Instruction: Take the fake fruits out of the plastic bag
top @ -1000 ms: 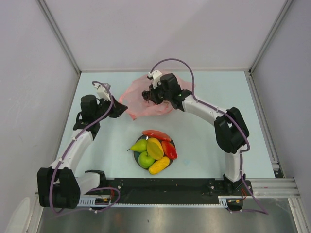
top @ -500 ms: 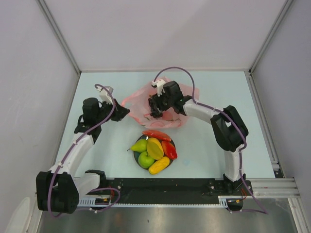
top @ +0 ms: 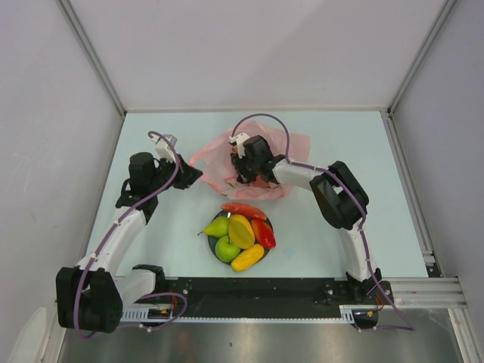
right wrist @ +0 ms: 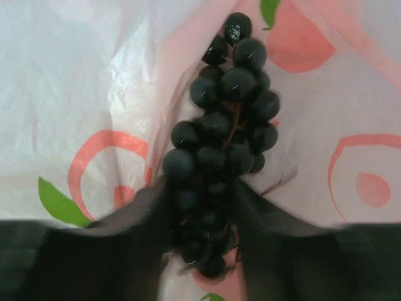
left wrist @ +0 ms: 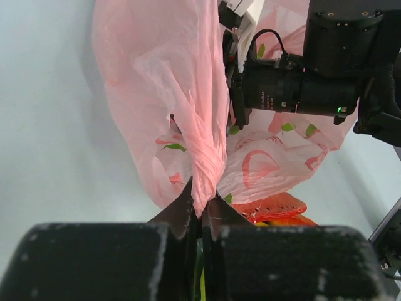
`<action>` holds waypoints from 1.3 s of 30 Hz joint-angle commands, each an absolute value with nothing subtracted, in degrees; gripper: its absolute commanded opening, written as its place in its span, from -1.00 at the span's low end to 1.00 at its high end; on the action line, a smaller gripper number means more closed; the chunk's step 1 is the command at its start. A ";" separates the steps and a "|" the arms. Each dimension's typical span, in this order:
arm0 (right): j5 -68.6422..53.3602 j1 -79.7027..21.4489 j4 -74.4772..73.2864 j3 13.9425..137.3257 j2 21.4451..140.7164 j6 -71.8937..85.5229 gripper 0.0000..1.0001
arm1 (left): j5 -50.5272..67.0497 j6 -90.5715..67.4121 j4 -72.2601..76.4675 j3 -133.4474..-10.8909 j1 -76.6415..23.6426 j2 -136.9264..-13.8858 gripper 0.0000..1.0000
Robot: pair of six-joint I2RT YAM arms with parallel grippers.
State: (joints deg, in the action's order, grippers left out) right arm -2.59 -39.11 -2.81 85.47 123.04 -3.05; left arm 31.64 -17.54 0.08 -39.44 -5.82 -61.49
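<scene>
The pink plastic bag [top: 214, 161] lies crumpled on the table behind the plate. My left gripper [top: 198, 175] is shut on a twisted fold of the plastic bag [left wrist: 207, 157] at its left edge. My right gripper [top: 246, 175] reaches down into the bag's middle. In the right wrist view its jaws [right wrist: 203, 213] stand open, one on each side of a bunch of dark purple grapes [right wrist: 225, 125] lying on the pink film. The other fake fruits sit on the plate: green pear [top: 217, 227], green apple [top: 227, 248], yellow mango piece [top: 241, 231], red slice [top: 243, 209].
The dark round plate [top: 269, 220] stands just in front of the bag, between the two arms. The red slice [left wrist: 269, 207] shows just past the bag in the left wrist view. Grey walls enclose the table on three sides.
My right gripper has let go, opened and come down and toward the plate into the bag, around the grapes. The bag has spread flatter. My left arm shifted slightly, still gripping.
</scene>
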 commanded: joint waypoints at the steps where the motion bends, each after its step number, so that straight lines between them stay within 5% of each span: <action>1: 3.25 -38.67 -1.76 88.68 123.31 -3.16 -0.31 | 31.20 -16.79 0.79 -40.08 -6.07 -60.82 -0.94; 5: 2.38 -38.50 -2.02 90.43 121.12 -4.48 -1.00 | 30.94 -16.79 0.97 -39.90 -6.06 -60.73 -0.94; 16: -9.57 -39.28 -7.29 89.65 107.68 -5.98 -1.00 | 30.32 -18.63 3.16 -41.13 -6.15 -62.58 -0.94; 39: -13.01 -47.28 -20.39 70.85 79.19 -8.87 -1.00 | 27.42 -18.63 2.81 -44.56 -7.73 -64.60 -0.94</action>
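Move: The black grapes lie in the bag right at my half-open right fingers, their middle only some 2 cm ahead, 2 cm left and 1 cm lower. Behind them is the dark plate of fruit, its middle about 22 cm back from my right hand and 1 cm left; the red melon slice on its far rim is some 12 cm back and 1 cm left. From my left hand the grapes are about 13 cm ahead, 10 cm right and 16 cm down. With my right hand I nudge 2 cm forward into the bunch while shutting the fingers to pinch the grapes. Then I lift steeply, about 19 cm in all, and sweep back some 18 cm out over the bag's near edge towards the plate, turning roughly 20 degrees counter-clockwise. My left hand keeps its pinch on the bag's handle, easing forward slightly. ##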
